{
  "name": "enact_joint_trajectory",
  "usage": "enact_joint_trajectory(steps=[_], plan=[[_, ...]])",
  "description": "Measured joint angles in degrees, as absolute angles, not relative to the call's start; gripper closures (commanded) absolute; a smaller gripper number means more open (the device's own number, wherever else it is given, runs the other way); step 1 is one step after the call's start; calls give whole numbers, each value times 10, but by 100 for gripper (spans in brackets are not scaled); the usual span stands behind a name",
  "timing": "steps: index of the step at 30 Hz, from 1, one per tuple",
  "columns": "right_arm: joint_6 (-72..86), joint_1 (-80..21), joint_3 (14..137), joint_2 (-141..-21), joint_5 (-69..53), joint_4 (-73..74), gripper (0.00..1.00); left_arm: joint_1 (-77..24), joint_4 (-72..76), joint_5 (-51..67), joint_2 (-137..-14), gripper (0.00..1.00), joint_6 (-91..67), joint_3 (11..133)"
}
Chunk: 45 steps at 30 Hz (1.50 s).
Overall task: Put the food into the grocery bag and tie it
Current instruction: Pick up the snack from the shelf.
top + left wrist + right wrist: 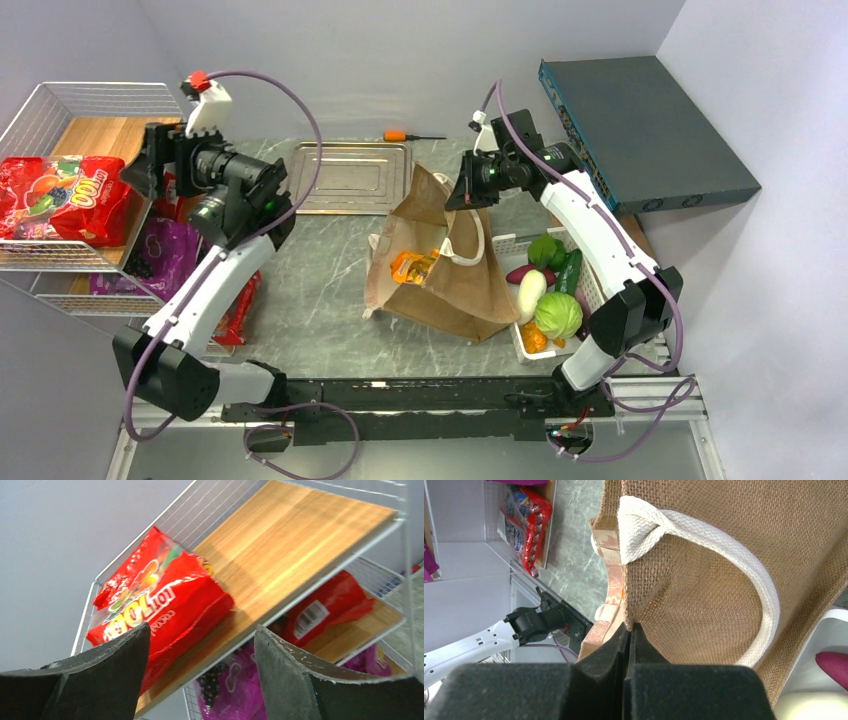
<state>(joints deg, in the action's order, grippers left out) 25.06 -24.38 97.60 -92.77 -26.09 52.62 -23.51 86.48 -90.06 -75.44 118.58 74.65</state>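
Note:
The brown grocery bag (455, 285) lies slumped mid-table with its mouth to the left and an orange snack packet (413, 267) inside. My right gripper (468, 190) is shut on the bag's top rim (659, 595), beside the white loop handle (724, 535), and holds it up. My left gripper (140, 165) is open and empty in front of the wire shelf, facing a red snack packet (155, 600) on the top wooden board (280, 545). A light green vegetable (558, 314) and an orange knobbly piece (535, 338) lie in the white basket. No red chili shows.
The white basket (522, 352) of vegetables stands right of the bag. The wire shelf (60, 100) at the left holds purple (235, 690) and red (325, 610) packets lower down. Another red packet (240, 305) lies on the shelf's lowest board. A metal tray (350, 175), screwdriver (410, 135) and grey box (640, 130) are at the back.

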Motion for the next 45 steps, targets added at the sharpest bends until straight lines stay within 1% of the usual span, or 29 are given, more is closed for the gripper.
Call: enact_joint_trajectory(steps=[5,11,17,23,32,35,40,45], plan=[[251,-249,971,-928,-261,523,100,-208,865,-899,-725,23,1186,742],[251,-259,968,-927,-261,522,100,-194,865,-899,-719,23,1186,740],[251,-261,962,-922,-260,521,100,-185,865,-899,-708,24,1186,719],[251,-264,961,-919,-259,521,100,-175,865,-899,-695,22,1186,693],[250,-267,960,-919,-258,521,100,-160,865,-896,-673,16,1186,659],[251,-269,960,-919,-258,522,100,-158,865,-892,-672,12,1185,658],[251,-271,960,-919,-258,522,100,-154,865,-877,-673,1,1182,652],[251,-273,960,-919,-258,522,100,-145,863,-864,-681,1,1176,652]])
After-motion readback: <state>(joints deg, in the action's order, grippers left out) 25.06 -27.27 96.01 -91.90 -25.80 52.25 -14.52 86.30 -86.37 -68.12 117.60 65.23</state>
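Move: The upper-shelf red snack lies about 12 cm to the left hand's left, 5 cm back and some 4 cm below. On the lower shelf, about 20 cm below that hand, the purple snack sits 6 cm left and 8 cm back, and a second red snack 3 cm left and 4 cm ahead. From the right hand, the upper red snack is roughly 55 cm left, 9 cm back and 15 cm higher. The closed right fingers keep their pinch on the grocery bag's rim, drifting about 2 cm back and left with it. The empty left hand goes left and back, some 6 cm in all, towards the upper red snack, rising a touch and then sinking about 2 cm. It turns roughly 10 degrees counter-clockwise, its fingers spreading fully open near the end; contact with the snack can't be seen. ##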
